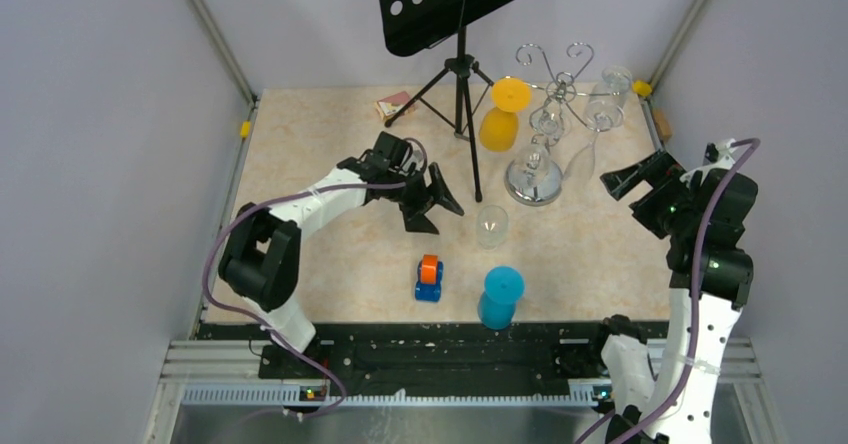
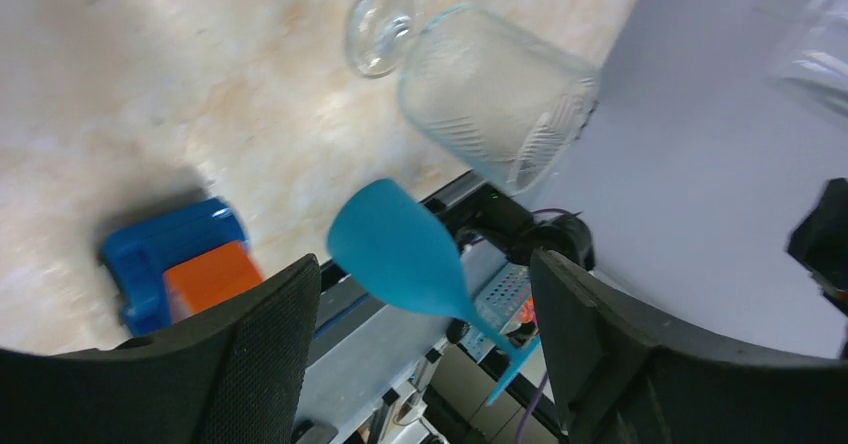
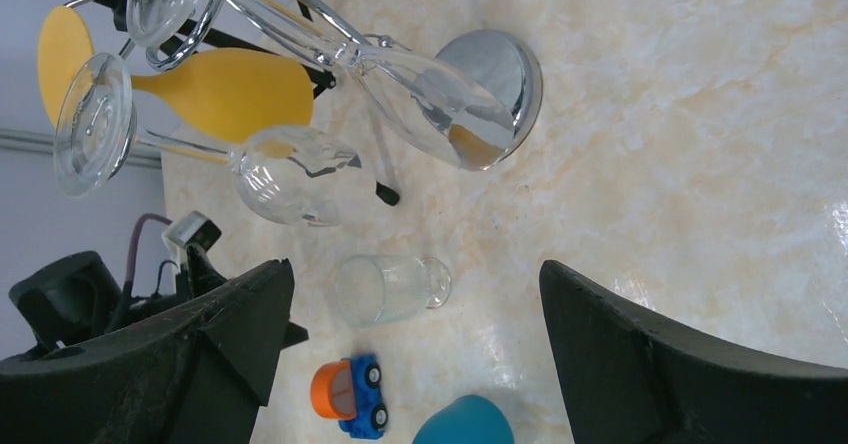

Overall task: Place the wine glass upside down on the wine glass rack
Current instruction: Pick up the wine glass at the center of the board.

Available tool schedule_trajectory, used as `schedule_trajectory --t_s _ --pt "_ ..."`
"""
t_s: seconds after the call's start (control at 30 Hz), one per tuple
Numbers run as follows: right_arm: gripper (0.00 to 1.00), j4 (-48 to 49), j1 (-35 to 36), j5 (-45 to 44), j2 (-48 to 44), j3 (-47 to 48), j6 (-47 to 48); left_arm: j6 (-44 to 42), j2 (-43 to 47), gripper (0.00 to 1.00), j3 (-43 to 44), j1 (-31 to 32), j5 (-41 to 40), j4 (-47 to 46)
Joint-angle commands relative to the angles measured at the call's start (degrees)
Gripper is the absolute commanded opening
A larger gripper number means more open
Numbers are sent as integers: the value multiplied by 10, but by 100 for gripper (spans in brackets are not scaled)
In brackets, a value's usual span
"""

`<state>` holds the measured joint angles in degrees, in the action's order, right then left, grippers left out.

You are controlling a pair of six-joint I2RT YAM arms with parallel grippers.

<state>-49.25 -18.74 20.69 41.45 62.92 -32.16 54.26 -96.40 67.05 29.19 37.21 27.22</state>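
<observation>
A clear short-stemmed wine glass (image 1: 491, 226) stands upright mid-table. A blue wine glass (image 1: 500, 297) stands nearer the front edge. The chrome wine glass rack (image 1: 533, 179) is at the back right, with a yellow glass (image 1: 503, 114) and clear glasses (image 1: 600, 124) hanging upside down from its hooks. My left gripper (image 1: 450, 222) is open just left of the clear glass, holding nothing. The left wrist view has the clear glass (image 2: 495, 94) and blue glass (image 2: 400, 249) ahead of the left gripper (image 2: 420, 264). My right gripper (image 1: 618, 196) is open, right of the rack.
A black tripod music stand (image 1: 462, 74) stands behind the clear glass, one leg reaching the table close to it. A blue and orange toy car (image 1: 429, 277) lies left of the blue glass. A small box (image 1: 394, 104) sits at the back. Walls close in both sides.
</observation>
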Motion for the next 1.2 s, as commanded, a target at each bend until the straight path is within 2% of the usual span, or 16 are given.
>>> schedule_trajectory --t_s 0.0,0.17,0.5,0.6,0.77,0.9,1.17 --pt "94 9 5 9 11 15 2 36 -28 79 74 12 34 -50" --pt "94 4 5 4 30 36 19 35 -85 71 139 32 35 -28" --pt "94 7 5 -3 44 50 28 -29 -163 61 273 85 -60 149" --pt "94 9 5 -2 47 53 27 -25 -168 57 270 93 -76 156" --pt "94 11 5 0 49 52 26 -23 -187 46 272 97 -83 159" --pt "94 12 5 3 51 52 23 -23 -203 44 278 98 -91 162" --pt "94 13 5 3 62 76 19 -38 -222 26 293 98 -106 187"
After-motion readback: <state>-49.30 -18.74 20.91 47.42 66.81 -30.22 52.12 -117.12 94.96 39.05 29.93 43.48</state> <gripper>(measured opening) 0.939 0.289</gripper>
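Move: The empty left hand points right and down at the wine glass, which stands some 11 cm to its right and 2 cm ahead, its middle about 8 cm below. The toy truck sits about 12 cm back and 6 cm left, the blue glass about 20 cm back and 12 cm right, and the music stand's near foot about 12 cm ahead and 8 cm right. From the right hand, the wine glass is around 26 cm left and 5 cm ahead, far below. The left hand swings about 7.5 cm to the right towards the wine glass, first arcing up and forward by some 3 cm each, then drawing back a little and sinking about 5 cm to the near-left part of its rim. As it comes down, the fingertips dip some 10 degrees more steeply and the wide-open fingers close to roughly a third, seemingly with the glass wall between them, though a firm pinch can't be made out. ##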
